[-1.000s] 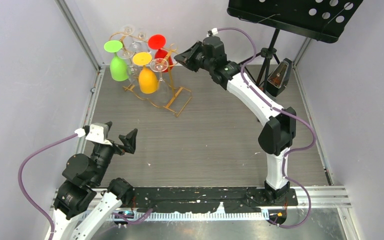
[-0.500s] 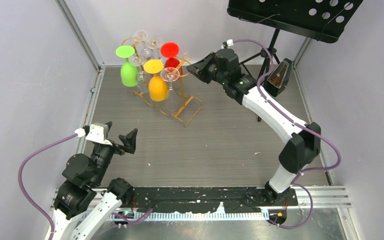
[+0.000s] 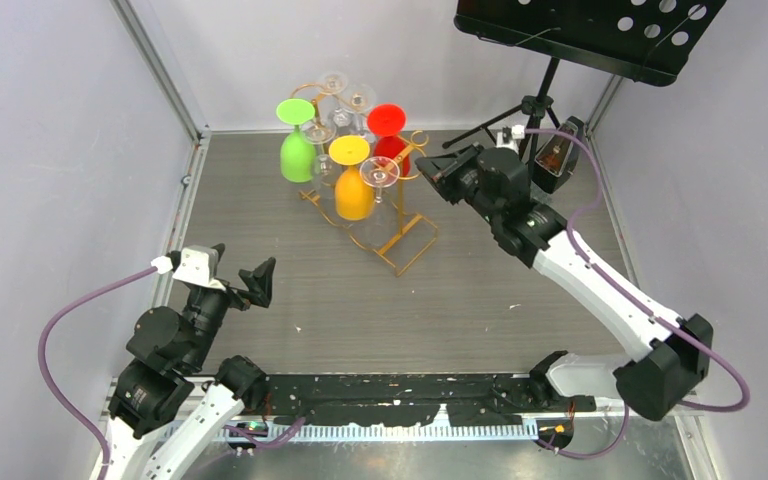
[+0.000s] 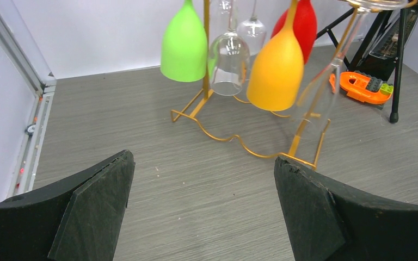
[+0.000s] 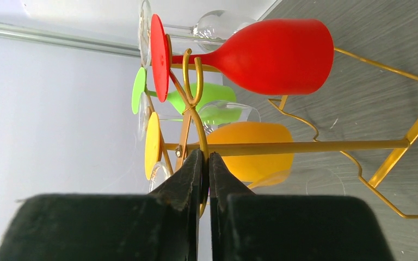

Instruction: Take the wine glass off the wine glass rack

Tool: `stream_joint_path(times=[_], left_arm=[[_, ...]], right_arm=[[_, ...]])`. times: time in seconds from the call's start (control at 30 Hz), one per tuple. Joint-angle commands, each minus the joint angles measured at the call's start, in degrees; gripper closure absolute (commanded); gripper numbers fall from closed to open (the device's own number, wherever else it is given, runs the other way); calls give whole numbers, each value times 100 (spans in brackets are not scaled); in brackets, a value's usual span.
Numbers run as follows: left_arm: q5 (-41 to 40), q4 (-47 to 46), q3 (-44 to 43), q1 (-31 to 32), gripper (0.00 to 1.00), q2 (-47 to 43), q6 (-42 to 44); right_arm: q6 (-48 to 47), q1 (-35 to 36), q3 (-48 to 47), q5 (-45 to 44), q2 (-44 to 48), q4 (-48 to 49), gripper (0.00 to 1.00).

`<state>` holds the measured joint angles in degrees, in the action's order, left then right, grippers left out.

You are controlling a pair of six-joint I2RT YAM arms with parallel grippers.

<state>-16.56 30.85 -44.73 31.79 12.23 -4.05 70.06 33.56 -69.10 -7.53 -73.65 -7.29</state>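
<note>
The gold wire wine glass rack [image 3: 419, 252] stands at the back of the table. Several wine glasses hang upside down from it: a green one [image 3: 297, 155], an orange one [image 3: 353, 195], a red one [image 3: 390, 145] and clear ones [image 3: 379, 172]. My right gripper [image 3: 430, 165] is at the rack's right side. In the right wrist view it [image 5: 206, 155] is shut on a curled gold hook wire of the rack [image 5: 305, 145], just below the red glass [image 5: 275, 54]. My left gripper [image 3: 235, 275] hovers open at the near left, nothing between its fingers [image 4: 103, 201], facing the rack [image 4: 239, 144].
A black tripod music stand [image 3: 535, 105] rises at the back right, with a dark metronome [image 3: 560, 150] at its foot. An orange block toy [image 4: 362, 87] lies by the tripod legs. Aluminium frame rails [image 3: 190, 190] and white walls close in the table.
The rack and its glasses have slid to the right and a little nearer, held by my right gripper as that arm swung right. The left arm has not moved.
</note>
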Motion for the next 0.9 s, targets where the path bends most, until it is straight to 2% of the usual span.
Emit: stream_joint_path(times=[0.0,0.3,0.53,0.73,0.77,0.87], left_arm=[[-81,-167,13,-29,1,24,-52],[-61,-179,33,-15,1,10,-74],[-14,-169,32,-6,1,14,-95],[-28,-173,35,-6,1,-18,-88],[-27,-168,35,-6,1,-27,-87],[-48,-170,31,-6,1,-36,-79]], right_arm=[[348,122,236,-851,807,452,94],[564,810,693,-1864,1443,191,94],[554,1112,815,-2120,1513,141,94],[264,1245,667,-2208,1451,-29,79],[214,1248,649,-2200,1432,-41,72],[85,1250,625,-2191,1411,-44,60]])
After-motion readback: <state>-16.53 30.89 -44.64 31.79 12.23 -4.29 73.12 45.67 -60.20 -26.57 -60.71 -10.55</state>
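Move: The right hand still pinches the gold loop at the rack's right end; the wine glass rack's middle lies some 6 cm ahead, 11 cm left and 14 cm below it. The near clear glass hangs about 2 cm back and 7 cm left of this hand, the orange one 2 cm ahead and 11 cm left, the red one 9 cm ahead and 5 cm left, all some 7 cm lower. From the idle left hand the rack's middle is roughly 26 cm ahead, 21 cm right and 12 cm below. Keeping its pinch on the gold loop, the right hand drags the loaded rack about 6 cm back towards the robot, level, easing some 2 cm to the right early on and turning about 5 to 10 degrees clockwise. It slows to a near stop, and only then do the fingers start to open around the loop, to about a third of their range. ##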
